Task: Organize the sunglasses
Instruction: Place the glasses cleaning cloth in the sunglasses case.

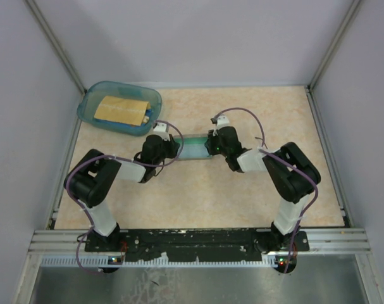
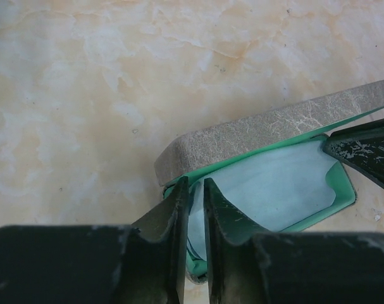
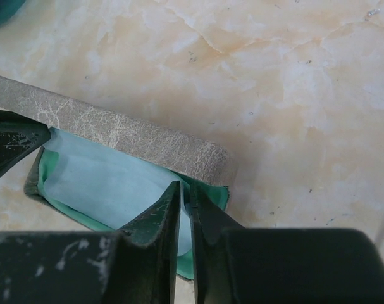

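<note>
The grey oblong case (image 1: 195, 149) lies open at the table's middle, its lid (image 2: 274, 126) (image 3: 128, 136) tilted up over the teal lining. A light blue cloth (image 2: 274, 190) (image 3: 97, 183) covers the inside. The sunglasses are hidden; I see no frame or lens in any view. My left gripper (image 1: 177, 149) (image 2: 193, 183) is at the case's left end, its jaws a narrow slit apart over the cloth's edge, holding nothing. My right gripper (image 1: 210, 147) (image 3: 185, 187) is at the right end, also slightly open above the cloth and lining.
A teal plastic bin (image 1: 119, 106) holding a tan pouch (image 1: 122, 111) stands at the back left. Grey walls and metal posts enclose the table on three sides. The arms' mounting rail (image 1: 198, 239) runs along the near edge.
</note>
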Controlling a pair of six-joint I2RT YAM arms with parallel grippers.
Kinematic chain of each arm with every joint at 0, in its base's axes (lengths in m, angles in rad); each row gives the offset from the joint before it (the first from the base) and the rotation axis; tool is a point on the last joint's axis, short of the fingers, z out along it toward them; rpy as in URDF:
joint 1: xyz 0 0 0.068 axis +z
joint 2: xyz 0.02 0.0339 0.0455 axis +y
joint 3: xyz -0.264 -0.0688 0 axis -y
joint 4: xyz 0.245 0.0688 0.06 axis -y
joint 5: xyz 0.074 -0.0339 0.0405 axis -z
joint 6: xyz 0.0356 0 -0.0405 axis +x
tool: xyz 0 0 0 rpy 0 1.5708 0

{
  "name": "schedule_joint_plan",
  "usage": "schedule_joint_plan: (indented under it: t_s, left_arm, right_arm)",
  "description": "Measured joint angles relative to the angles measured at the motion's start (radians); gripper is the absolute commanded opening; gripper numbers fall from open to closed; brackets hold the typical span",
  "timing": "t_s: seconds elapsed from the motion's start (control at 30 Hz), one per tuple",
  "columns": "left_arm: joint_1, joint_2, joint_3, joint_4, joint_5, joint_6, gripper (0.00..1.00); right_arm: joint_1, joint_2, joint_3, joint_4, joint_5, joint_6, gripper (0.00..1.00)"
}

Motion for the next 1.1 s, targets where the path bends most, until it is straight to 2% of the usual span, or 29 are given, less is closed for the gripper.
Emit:
schedule_joint_plan:
  t_s: [0.37,0.53,0.67,1.1]
  left_arm:
    - [0.001,-0.003,0.000,-0.003,-0.005,-0.001,0.37]
    - [0.004,-0.018,-0.002,-0.010,-0.020,-0.001,0.48]
    - [0.004,-0.047,-0.013,-0.019,-0.035,-0.001,0.52]
    - [0.005,-0.142,-0.067,-0.032,-0.064,-0.011,0.54]
  right_arm:
    - [0.000,0.000,0.000,0.000,0.001,0.000,0.22]
    - [0.000,0.000,0.000,0.000,0.006,-0.001,0.33]
    - [0.000,0.000,0.000,-0.001,0.015,-0.002,0.33]
    - [0.000,-0.078,-0.002,-0.023,0.019,-0.003,0.34]
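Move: The glasses cleaning cloth lies in the open sunglasses case between my hands. Its middle is about 6 cm to the right and 1 cm back of my left hand, and about 6 cm to the left and 1 cm back of my right; the case is centred there too, some 1 cm lower. The blue tub is roughly 17 cm ahead and 21 cm left of my left hand. The sunglasses are about 16 cm right of my right hand and 1 cm back. I spread the fingers of both hands wider, letting go of the cloth's two ends, my left opening to about half and my right to a third. My left hand then lifts about 3 cm out of the case, drifting some 2 cm left, away from the cloth, and finally a little back; my right hand follows slightly later, straight up about 3 cm. ##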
